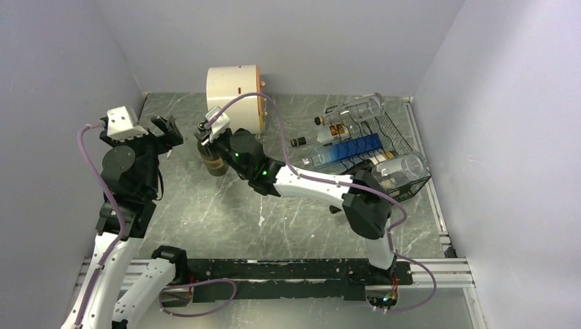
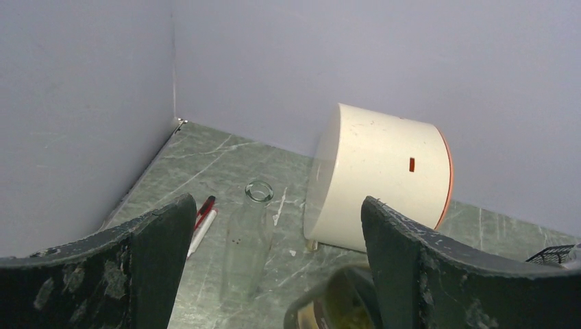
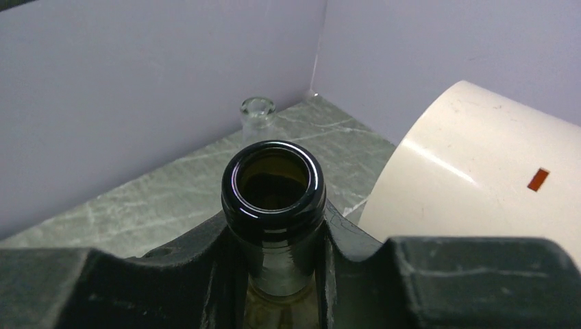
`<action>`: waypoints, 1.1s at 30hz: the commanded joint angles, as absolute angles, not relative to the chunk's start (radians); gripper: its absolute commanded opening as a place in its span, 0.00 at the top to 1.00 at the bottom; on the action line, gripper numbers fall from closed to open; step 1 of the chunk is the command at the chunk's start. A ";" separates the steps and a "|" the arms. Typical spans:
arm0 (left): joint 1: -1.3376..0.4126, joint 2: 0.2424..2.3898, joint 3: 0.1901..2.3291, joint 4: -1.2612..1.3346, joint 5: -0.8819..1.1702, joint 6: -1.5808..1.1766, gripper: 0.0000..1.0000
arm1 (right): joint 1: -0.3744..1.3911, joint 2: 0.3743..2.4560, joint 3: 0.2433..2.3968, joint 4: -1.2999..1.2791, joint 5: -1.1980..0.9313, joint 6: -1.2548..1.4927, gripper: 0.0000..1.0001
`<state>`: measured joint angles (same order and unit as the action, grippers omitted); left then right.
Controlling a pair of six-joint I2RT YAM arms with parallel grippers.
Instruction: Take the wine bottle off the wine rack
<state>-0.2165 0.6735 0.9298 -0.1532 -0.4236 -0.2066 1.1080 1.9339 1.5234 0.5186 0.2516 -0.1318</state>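
Observation:
A dark wine bottle (image 1: 214,163) is held upright over the table, well left of the black wire wine rack (image 1: 401,137) and in front of the cream drum. My right gripper (image 1: 204,137) is shut on its neck; in the right wrist view the open mouth of the bottle (image 3: 274,179) rises between the fingers of that gripper (image 3: 274,236). My left gripper (image 1: 166,129) hangs open just left of the bottle, with nothing between its fingers (image 2: 277,202). The bottle's rim (image 2: 336,301) shows at the bottom of the left wrist view.
The cream drum (image 1: 233,92) lies on its side at the back. A clear glass bottle (image 2: 250,233) and a red-and-white pen (image 2: 202,219) are near the back left corner. The rack holds several bottles, one with a blue label (image 1: 349,149). Grey walls close three sides.

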 commanded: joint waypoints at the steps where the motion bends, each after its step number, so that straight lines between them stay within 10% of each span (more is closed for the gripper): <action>1: -0.209 0.673 0.923 -0.112 -0.451 -0.216 0.07 | 1.083 1.990 1.660 0.640 0.271 -0.043 1.00; 33: -0.219 0.675 0.920 -0.106 -0.453 -0.207 0.07 | 1.034 2.254 1.934 0.469 0.322 0.010 0.88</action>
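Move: The right hand already holds the wine bottle by its neck, taking it to a clear table spot about 8 cm ahead, 4 cm left and 31 cm below. The clear bottle stands about 10 cm ahead and 11 cm left; the white drum about 24 cm ahead, 5 cm right, both some 18 cm lower. From the idle left hand, that spot lies roughly 11 cm ahead, 12 cm right, 39 cm down. The right arm carries the neck-held wine bottle about 8 cm forward, slightly left, lowering 5 cm, fingers staying shut. ##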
